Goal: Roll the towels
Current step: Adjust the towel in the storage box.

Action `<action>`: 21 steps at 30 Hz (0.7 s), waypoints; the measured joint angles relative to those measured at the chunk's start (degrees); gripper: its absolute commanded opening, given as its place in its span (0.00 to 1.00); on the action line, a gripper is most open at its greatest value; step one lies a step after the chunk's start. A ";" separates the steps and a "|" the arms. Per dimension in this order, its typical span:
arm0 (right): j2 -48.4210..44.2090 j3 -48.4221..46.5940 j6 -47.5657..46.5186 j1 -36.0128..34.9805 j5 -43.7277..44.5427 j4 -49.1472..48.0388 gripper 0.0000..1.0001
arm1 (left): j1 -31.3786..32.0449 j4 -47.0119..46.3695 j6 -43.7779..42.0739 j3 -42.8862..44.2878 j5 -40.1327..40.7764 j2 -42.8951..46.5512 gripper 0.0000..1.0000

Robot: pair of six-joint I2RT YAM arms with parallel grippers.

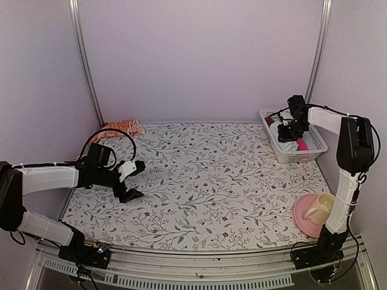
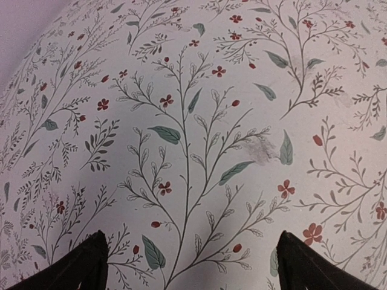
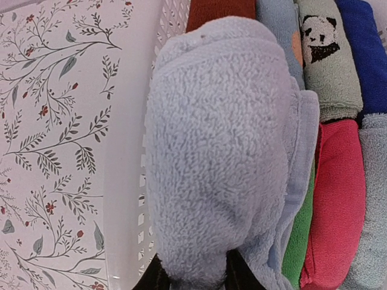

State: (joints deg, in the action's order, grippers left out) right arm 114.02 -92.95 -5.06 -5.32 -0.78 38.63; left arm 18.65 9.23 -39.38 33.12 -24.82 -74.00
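Observation:
The light blue towel (image 3: 224, 151) is bundled into a thick roll, just inside the left wall of the white basket (image 3: 130, 151). My right gripper (image 3: 193, 275) is opening at its lower end, a dark finger on each side. From above, that gripper (image 1: 289, 134) hangs over the basket (image 1: 314, 145) at the back right. The orange-red towel (image 1: 121, 128) lies crumpled at the back left corner of the table. My left gripper (image 1: 138, 180) hovers low over the floral tablecloth at the left. It stands wide open (image 2: 192, 254) with only cloth pattern between its fingers.
Several other rolled towels fill the basket: a pink one (image 3: 338, 199), a green one (image 3: 299, 235), one with a panda print (image 3: 323, 60) and a dark blue one (image 3: 366, 54). A pink plate (image 1: 305, 220) holding a cream cup (image 1: 320, 207) sits near the right arm's base.

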 measured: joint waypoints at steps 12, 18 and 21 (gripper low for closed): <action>-3.30 7.54 4.98 -0.24 -1.79 -8.28 0.53 | 0.00 -0.11 0.00 -0.20 -0.07 0.28 0.97; -4.04 7.37 5.09 -0.26 -0.24 -7.80 0.67 | 0.00 -0.20 0.00 -0.20 -0.04 0.28 0.97; -4.35 6.97 4.04 -0.26 0.52 -6.71 0.72 | 0.00 -0.22 0.00 -0.20 -0.04 0.28 0.97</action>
State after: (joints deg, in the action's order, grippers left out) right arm 109.67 -85.97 -1.02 -5.58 -0.25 31.92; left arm 18.65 9.02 -39.38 32.93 -24.86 -73.71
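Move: The right hand is at the light-blue towel roll, pinching it in the left side of the storage box; the roll's middle is about 1 cm ahead and 2 cm below. The brown roll lies some 8 cm ahead, 3 cm left, the panda roll about 6 cm ahead and 6 cm right, the pink roll some 8 cm right and 2 cm back, all roughly 4 cm lower. From the idle left hand, the light-blue roll is some 23 cm ahead and 63 cm right. The right fingers let go of the light-blue towel roll, spreading from about a quarter to two thirds open until they stand astride its near part, while the hand first carries on about 1 cm to the left and dips half a centimetre. It then goes back right by that same 1 cm and rises about 1 cm, easing slightly back towards the base as the wrist rolls its left side up some 5 degrees and partly returns. ##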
